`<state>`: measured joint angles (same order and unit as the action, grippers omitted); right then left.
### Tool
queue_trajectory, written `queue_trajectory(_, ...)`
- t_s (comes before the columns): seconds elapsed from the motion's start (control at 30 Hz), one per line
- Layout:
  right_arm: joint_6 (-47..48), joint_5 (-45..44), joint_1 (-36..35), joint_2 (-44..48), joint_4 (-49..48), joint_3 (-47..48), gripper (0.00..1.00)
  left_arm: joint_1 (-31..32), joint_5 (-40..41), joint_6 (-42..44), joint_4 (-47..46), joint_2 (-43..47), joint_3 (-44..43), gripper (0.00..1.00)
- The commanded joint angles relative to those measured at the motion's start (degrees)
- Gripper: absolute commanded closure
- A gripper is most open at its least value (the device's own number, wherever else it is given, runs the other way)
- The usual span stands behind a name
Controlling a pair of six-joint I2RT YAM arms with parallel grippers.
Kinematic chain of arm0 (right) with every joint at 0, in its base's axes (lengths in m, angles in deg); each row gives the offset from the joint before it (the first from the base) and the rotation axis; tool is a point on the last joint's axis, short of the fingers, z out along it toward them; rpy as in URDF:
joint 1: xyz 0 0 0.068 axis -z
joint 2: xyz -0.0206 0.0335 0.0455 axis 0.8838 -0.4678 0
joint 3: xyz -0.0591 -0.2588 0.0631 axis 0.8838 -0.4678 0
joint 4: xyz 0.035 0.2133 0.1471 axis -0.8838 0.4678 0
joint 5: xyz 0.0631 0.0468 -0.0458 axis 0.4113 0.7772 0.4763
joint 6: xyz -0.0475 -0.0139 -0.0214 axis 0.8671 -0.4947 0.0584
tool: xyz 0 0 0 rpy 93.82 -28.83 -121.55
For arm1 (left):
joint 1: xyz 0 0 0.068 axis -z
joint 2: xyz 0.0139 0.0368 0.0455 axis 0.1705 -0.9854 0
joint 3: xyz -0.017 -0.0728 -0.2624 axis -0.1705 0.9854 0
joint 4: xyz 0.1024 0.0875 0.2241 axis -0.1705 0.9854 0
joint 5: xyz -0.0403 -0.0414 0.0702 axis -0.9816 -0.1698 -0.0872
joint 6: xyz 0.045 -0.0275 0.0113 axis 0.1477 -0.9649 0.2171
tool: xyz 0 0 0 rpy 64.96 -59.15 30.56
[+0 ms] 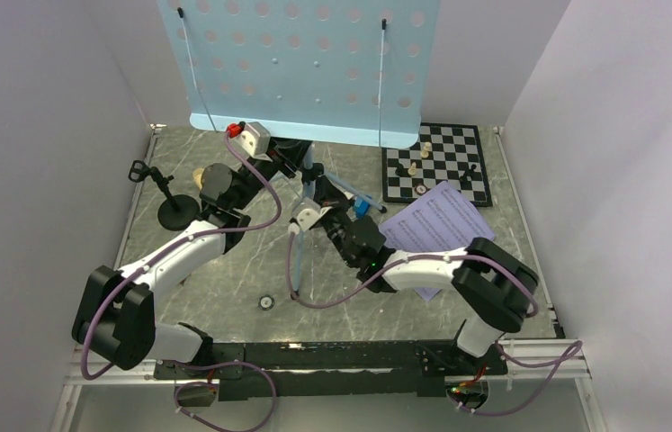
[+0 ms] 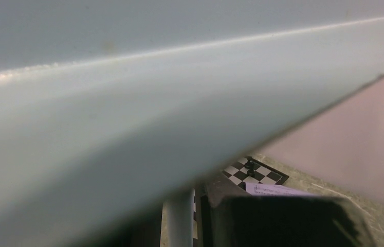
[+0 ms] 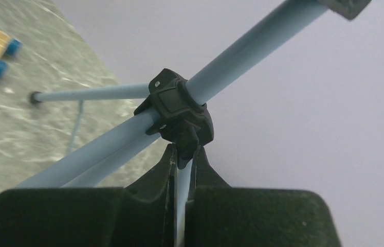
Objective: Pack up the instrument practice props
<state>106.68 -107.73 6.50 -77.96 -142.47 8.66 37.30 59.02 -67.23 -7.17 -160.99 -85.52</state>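
Note:
The light-blue music stand stands at the back, and its perforated desk (image 1: pixel 300 63) fills the top of the overhead view. My left gripper (image 1: pixel 294 160) reaches under the desk. In the left wrist view the stand's pole (image 2: pixel 179 221) sits between dark fingers (image 2: pixel 282 221), which look shut on it. Lower down, my right gripper (image 3: pixel 183 159) is shut on the black knob of the tripod's hub. A lavender sheet-music page (image 1: pixel 435 225) lies to the right. The black mic stand (image 1: pixel 170 202) stands at the left, with a tan microphone (image 1: pixel 197 175) partly hidden behind my left arm.
A chessboard (image 1: pixel 435 162) with pieces lies at the back right. A small blue and yellow toy (image 1: pixel 363 207) sits by the tripod legs. A small round object (image 1: pixel 266 302) lies near the front. White walls close in the table on three sides.

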Motion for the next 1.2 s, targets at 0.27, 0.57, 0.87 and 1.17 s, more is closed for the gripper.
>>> queue_trajectory(0.27, 20.9, -15.4, -3.5, -4.2, -8.5, -0.1, 0.83, 0.6, -3.0, -1.8, 5.7, 0.2, 1.8, 1.0)
queue_trajectory(0.57, -2.4, -21.0, -8.1, 10.4, 11.8, 1.1, 0.14, 0.6, -1.2, -0.5, 7.5, 0.6, 1.1, 1.0)
queue_trajectory(0.87, -46.4, -11.1, -11.9, 21.8, 46.5, 0.5, 0.03, 0.6, 0.6, -1.2, 7.0, 0.9, 1.3, 1.0)
queue_trajectory(1.17, -83.2, 15.9, 4.7, 29.7, 43.3, -9.7, 0.04, 0.6, 0.9, -1.8, 7.3, 2.2, 1.1, 1.0)
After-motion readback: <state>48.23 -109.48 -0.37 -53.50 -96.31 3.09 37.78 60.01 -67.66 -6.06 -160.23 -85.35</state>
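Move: The right fingers are shut on the small knob of the stand's black clamp, so the knob lies right at that hand point. About 24 cm lower on the table, the blue block is some 7 cm ahead and 10 cm right, the loose music sheets about 30 cm right and 2 cm ahead, and the stand's front foot roughly 17 cm back and 6 cm left. From the left hand, which grips the stem under the tray, the knob is about 13 cm below and 1 cm back. While the left hand keeps its hold on the stem and stays put, the right hand first rolls a further 15 to 20 degrees counter-clockwise, seen along its fingers, with the clamp's knob still pinched. It then opens wide and comes free, lifting a little as it draws back, then sinking to end about 11 cm back and 7 cm lower, away from the clamp, the wrist rolling the other way and the fingers tipping down. ##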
